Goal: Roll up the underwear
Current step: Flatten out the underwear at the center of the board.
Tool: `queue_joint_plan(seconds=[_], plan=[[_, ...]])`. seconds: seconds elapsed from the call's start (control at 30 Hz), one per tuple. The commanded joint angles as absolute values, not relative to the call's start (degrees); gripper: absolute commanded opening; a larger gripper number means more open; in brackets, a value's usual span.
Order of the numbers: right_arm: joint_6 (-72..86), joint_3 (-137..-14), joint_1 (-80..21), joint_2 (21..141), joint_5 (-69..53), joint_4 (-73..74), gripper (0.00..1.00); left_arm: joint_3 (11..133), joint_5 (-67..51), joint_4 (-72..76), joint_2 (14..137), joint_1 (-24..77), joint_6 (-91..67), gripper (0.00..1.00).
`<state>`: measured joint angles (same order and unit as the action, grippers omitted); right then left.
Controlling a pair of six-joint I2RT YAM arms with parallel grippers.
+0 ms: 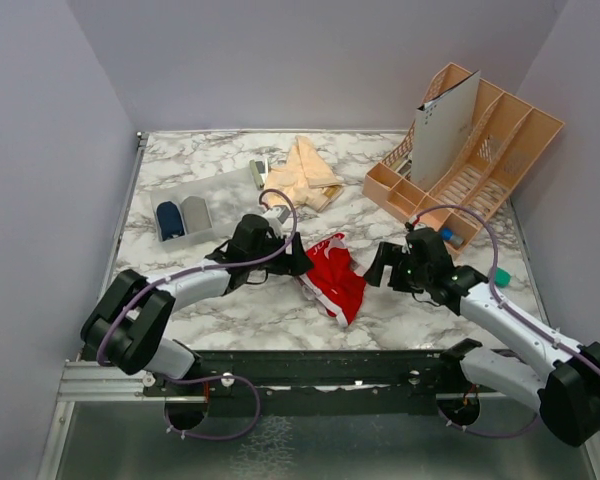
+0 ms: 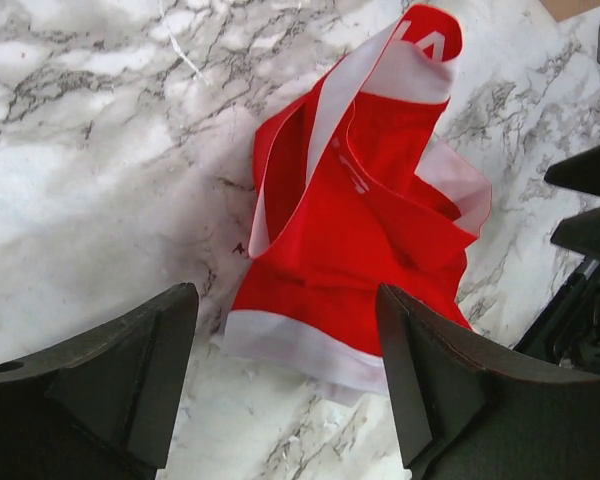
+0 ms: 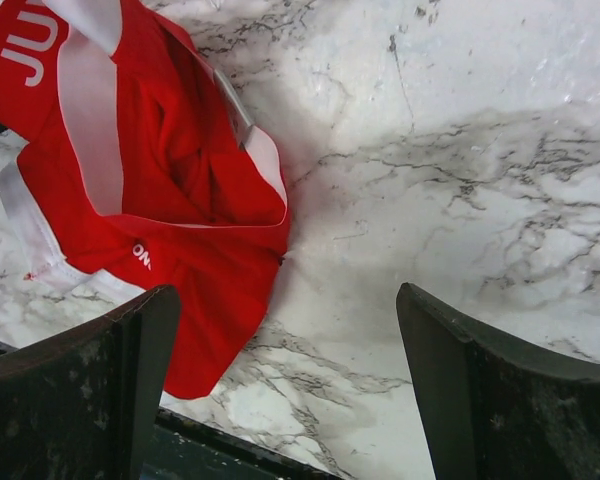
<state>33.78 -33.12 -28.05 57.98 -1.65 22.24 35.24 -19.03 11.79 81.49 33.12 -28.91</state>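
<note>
The red underwear (image 1: pixel 335 272) with white trim lies crumpled and loosely folded on the marble table, between my two grippers. My left gripper (image 1: pixel 298 260) is at its left edge. In the left wrist view this gripper (image 2: pixel 285 385) is open, and the white band of the underwear (image 2: pixel 360 250) lies just ahead of the fingertips, not pinched. My right gripper (image 1: pixel 378 268) is a little to its right. The right wrist view shows that gripper (image 3: pixel 290 390) open over bare marble, with a corner of the underwear (image 3: pixel 170 200) beside its left finger (image 3: pixel 110 390). Peach-beige underwear (image 1: pixel 302 175) lies piled at the back.
A grey tray (image 1: pixel 212 192) at the back left holds a dark blue and a grey rolled bundle. An orange divided rack (image 1: pixel 500 140) with a white board (image 1: pixel 442 125) leaning in it stands at the back right. The table's dark front rail (image 3: pixel 230 450) runs just below the red cloth.
</note>
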Motion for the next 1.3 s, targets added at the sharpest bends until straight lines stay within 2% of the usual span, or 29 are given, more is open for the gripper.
queue_joint_plan(seconds=[0.0,0.2,0.53,0.67,0.77,0.83,0.9,1.0,1.03,1.2,1.23,1.27], plan=[[39.8,-29.2,-28.2,56.0,-5.4,16.7,0.92,39.4,-21.0,18.5,85.8,32.8,-27.3,0.75],[42.9,-26.0,-28.2,58.7,-7.2,10.5,0.92,42.6,-25.6,18.9,92.0,32.4,-27.2,0.49],[42.2,-25.5,-28.2,65.2,-10.2,3.5,0.89,41.4,-27.3,19.4,91.5,32.2,-28.3,0.35],[42.2,-25.7,-28.1,69.1,-13.5,-2.5,0.78,41.6,-29.1,19.4,91.1,32.2,-28.2,0.32],[41.3,-25.8,-28.0,70.7,-13.9,-5.3,0.62,41.3,-30.3,19.4,90.9,32.2,-28.0,0.16],[40.1,-25.9,-28.1,70.9,-14.4,-6.7,0.47,41.3,-30.9,19.4,90.9,32.1,-27.9,0.07],[39.0,-26.2,-28.0,70.5,-14.5,-6.9,0.34,41.1,-31.4,19.3,90.5,32.0,-28.0,0.03],[36.5,-27.7,-28.1,68.2,-14.3,-4.1,0.04,41.3,-31.6,18.4,88.6,31.6,-28.0,0.0],[35.6,-28.3,-28.1,67.1,-13.9,-2.7,0.01,41.5,-31.4,17.5,87.7,31.4,-28.0,0.0],[30.9,-32.8,-28.0,59.4,-9.5,8.8,0.0,46.0,-27.6,5.0,80.3,31.0,-23.8,0.0],[30.5,-33.2,-28.0,57.7,-8.5,10.3,0.02,46.8,-26.6,2.8,78.6,31.0,-23.2,0.0],[30.2,-33.6,-28.1,56.3,-7.6,11.6,0.08,47.8,-25.8,0.0,76.8,30.9,-22.5,0.0]])
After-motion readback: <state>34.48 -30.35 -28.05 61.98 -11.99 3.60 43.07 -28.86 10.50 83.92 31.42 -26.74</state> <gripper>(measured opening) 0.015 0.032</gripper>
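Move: Straddling the near-left hem of the red underwear, the open left hand has the garment's middle about 6 cm to its right, 3 cm back and 2 cm below. The right hand, also open, has it some 7 cm to its left, 1 cm back and 4 cm below. The peach cloth lies about 17 cm straight ahead of the left hand, the clear tray 24 cm to its left and 10 cm ahead. The wooden rack stands 19 cm right of the right hand and 22 cm ahead. Sliding about 3 cm forward and 3 cm right along the underwear's left edge, the left hand shuts its fingers while creeping slightly back, then rises about 4 cm. Meanwhile the right hand sinks some 3.5 cm and slides 5 cm left to the underwear's right edge, rolling its left side up about 15 degrees, closes fully and lifts some 5 cm, with no cloth seen in its tips; whether the left keeps a pinch can't be made out. ##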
